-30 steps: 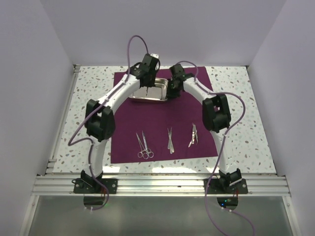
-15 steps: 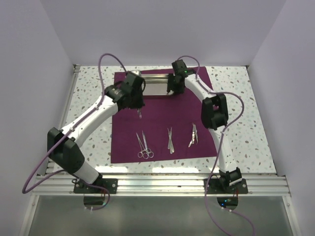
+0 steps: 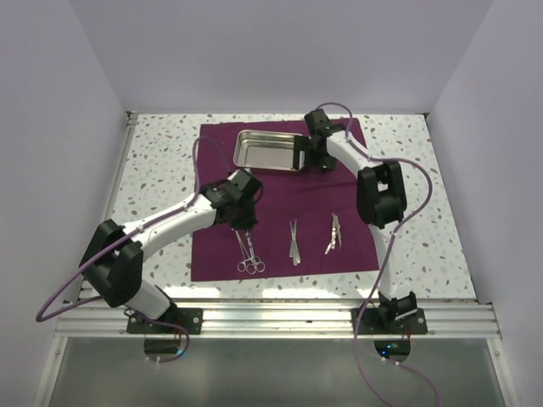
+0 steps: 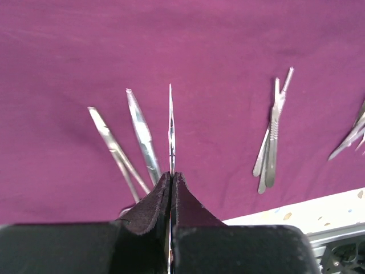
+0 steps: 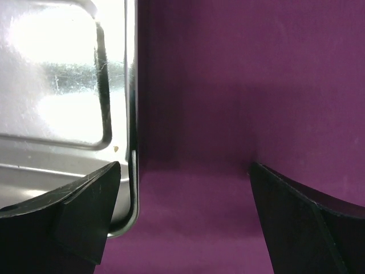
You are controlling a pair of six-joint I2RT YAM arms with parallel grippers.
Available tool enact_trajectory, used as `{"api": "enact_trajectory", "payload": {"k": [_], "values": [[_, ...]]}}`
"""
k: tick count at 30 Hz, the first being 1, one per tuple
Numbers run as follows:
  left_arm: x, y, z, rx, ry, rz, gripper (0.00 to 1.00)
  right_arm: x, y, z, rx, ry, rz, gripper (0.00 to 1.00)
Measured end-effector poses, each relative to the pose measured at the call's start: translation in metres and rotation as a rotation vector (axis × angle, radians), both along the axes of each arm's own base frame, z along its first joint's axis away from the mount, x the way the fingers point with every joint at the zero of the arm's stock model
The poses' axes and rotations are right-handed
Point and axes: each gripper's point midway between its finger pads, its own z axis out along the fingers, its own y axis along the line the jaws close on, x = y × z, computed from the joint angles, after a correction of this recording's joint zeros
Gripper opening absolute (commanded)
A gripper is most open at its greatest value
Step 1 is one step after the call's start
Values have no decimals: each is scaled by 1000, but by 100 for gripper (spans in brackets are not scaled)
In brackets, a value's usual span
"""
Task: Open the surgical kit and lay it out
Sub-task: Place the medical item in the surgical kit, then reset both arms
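Observation:
The dark purple cloth (image 3: 280, 199) lies flat on the table. The steel tray (image 3: 253, 157) stands on its far part and looks empty. My left gripper (image 3: 244, 227) is shut on a thin silver instrument (image 4: 171, 128), seen edge-on, just above the cloth (image 4: 217, 51). Two scissor-like instruments (image 3: 249, 252) lie beside it, also in the left wrist view (image 4: 141, 137). Tweezers (image 3: 293, 242) and forceps (image 3: 333, 233) lie to the right. My right gripper (image 3: 305, 158) is open at the tray's right rim (image 5: 132, 114), one finger (image 5: 85, 197) over the tray, the other (image 5: 296, 211) over the cloth.
The speckled tabletop (image 3: 157, 161) surrounds the cloth. An aluminium rail (image 3: 280, 318) runs along the near edge, with another down the left side (image 3: 110, 203). White walls close in the left, back and right. Purple cables loop off both arms.
My left arm swung from the tray to the near left of the cloth, carrying the thin instrument. My right gripper moved to the tray's right rim. The tray sits slightly farther back.

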Motion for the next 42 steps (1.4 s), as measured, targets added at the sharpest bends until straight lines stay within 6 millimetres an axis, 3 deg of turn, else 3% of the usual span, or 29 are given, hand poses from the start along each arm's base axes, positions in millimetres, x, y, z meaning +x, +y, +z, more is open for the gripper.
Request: {"api": "enact_trajectory", "payload": {"k": [6, 9, 11, 12, 13, 14, 21, 25, 31, 35, 39, 42], "values": [[-16, -14, -26, -40, 6, -37, 1, -33, -11, 5, 2, 52, -16, 98], [-26, -9, -40, -34, 38, -32, 7, -42, -13, 10, 12, 58, -19, 98], [-29, -7, -44, -29, 49, -31, 27, -46, -13, 15, 19, 55, -21, 98], [-29, -7, -44, -29, 50, -27, 47, -46, -13, 16, 21, 53, -22, 99], [-29, -7, -44, -30, 49, -24, 78, -46, -13, 17, 23, 50, -23, 98], [-29, -7, -44, -31, 48, -22, 99, -45, -12, 18, 25, 48, -23, 98], [-21, -6, -30, -19, 23, 5, 99, -39, -9, 27, 38, 32, -30, 98], [4, -20, 13, -36, -57, 8, 99, -22, -3, 43, 55, -11, -31, 98], [58, -45, 102, -98, -246, -6, 100, 9, 7, 55, 78, -70, -36, 98], [80, -36, 127, -85, -306, -13, 99, 12, 6, 65, 85, -87, -36, 98], [102, -14, 142, -47, -359, -13, 99, -5, -3, 111, 113, -150, -39, 98], [113, 2, 143, -7, -383, -14, 99, -55, -18, 169, 157, -227, -29, 99]]}}
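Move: The left hand, shut on the medical item, has its laying spot about 5 cm back, 2 cm to its right and some 7 cm below. The two laid instruments lie about 5 cm back and 1 cm left, the middle pair of blades 4 cm back and 12 cm right, the tray some 26 cm ahead and 7 cm right. From the open right hand, the tray's middle is about 13 cm left, 2 cm ahead and 2 cm lower. The left hand lays the medical item on the cloth just right of the two ringed instruments, sinking about 4 cm and easing back, then opens wide and climbs steeply forward towards the tray, fingers tipping up some 25 degrees. The right hand, open beside the tray's right rim, draws back about 5 cm, returns forward while rising, then pulls quickly up and back, away from the tray. ##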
